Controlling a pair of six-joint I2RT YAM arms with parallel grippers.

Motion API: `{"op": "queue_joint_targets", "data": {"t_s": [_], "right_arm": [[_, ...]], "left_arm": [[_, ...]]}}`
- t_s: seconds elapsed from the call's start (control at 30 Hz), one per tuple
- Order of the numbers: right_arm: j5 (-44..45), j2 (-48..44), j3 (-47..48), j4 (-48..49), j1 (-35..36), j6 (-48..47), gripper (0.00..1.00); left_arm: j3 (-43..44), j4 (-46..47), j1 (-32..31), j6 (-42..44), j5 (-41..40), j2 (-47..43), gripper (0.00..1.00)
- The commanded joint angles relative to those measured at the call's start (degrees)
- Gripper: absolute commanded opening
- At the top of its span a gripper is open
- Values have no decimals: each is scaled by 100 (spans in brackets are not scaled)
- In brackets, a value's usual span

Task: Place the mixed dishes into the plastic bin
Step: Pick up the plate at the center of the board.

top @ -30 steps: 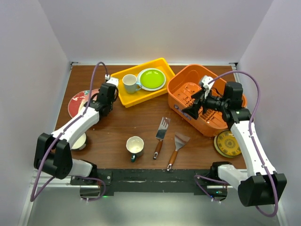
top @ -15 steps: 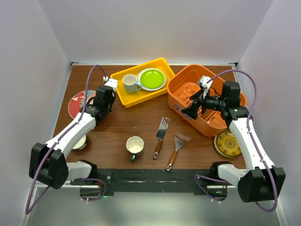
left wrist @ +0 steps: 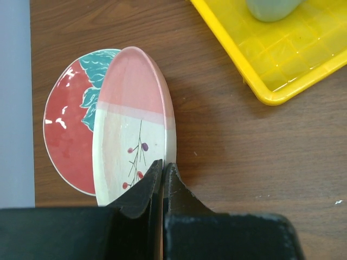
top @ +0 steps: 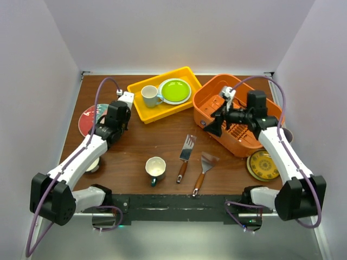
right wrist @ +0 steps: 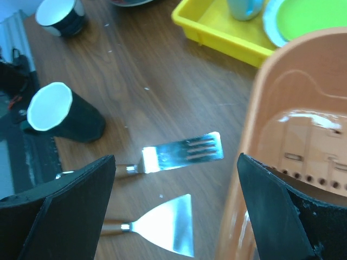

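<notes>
My left gripper (top: 111,125) is shut on the rim of a pink-and-cream plate (left wrist: 133,108), which hangs tilted on edge over a red plate (left wrist: 65,135) with a teal leaf at the table's left (top: 87,120). My right gripper (right wrist: 176,158) stands open and holds nothing. It hovers at the front-left rim of the orange plastic bin (top: 241,145), seen up close in the right wrist view (right wrist: 303,108). A dark-teal mug (top: 155,169) stands near the front. A yellow patterned plate (top: 262,165) lies in front of the bin's right end. A lime green plate (top: 174,90) rests in the yellow tray (top: 142,112).
Two wooden-handled spatulas (top: 186,151) (top: 203,168) lie between the mug and the bin. A light blue mug (top: 150,96) sits in the tray beside the green plate. A small bowl (top: 92,162) is partly hidden under my left arm. White walls close in on three sides.
My left gripper has barely moved, with the plate still in it. My right gripper has shifted a little left and down at the bin's front-left rim, still open.
</notes>
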Motion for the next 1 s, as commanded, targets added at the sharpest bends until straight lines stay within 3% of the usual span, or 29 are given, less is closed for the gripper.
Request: {"op": "queue_joint_targets", "data": {"t_s": [0.0, 0.23, 0.53, 0.73, 0.97], "right_arm": [[288, 541, 780, -331, 813, 42, 98], [1350, 1877, 2608, -754, 2141, 489, 96], [2370, 4142, 4437, 343, 3380, 3080, 96], [2986, 5225, 5247, 930, 3706, 5214, 95], [2926, 6043, 5896, 1407, 3952, 6219, 95]], "left_arm": [[-3, 545, -21, 138, -141, -454, 0], [-179, 633, -12, 68, -10, -718, 0], [-372, 729, -12, 15, 96, -973, 0], [-495, 808, -12, 15, 184, -1123, 0], [-539, 817, -12, 6, 307, -1123, 0]]}}
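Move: The pink-and-white plate hangs tilted from the left fingers, its middle about 5 cm ahead, 4 left and 6 below them. From the right hand it is some 42 cm to the left, 10 ahead and 13 lower. The red plate lies on the table about 50 cm left, 12 ahead and 21 below the right hand. The yellow tray is some 23 cm left, 20 ahead and 19 below, the fork about 13 left, 5 back and 22 below. Still pinching the pink-and-white plate's rim, the left hand draws back about 2 cm and rises slightly. The right hand, wide open throughout, sweeps some 32 cm left towards that plate and about 7 cm forward, first lifting a little, then sinking, while its wrist rolls about 40 degrees, forward side dipping. It ends close to the left fingers, with no touch to be seen. ##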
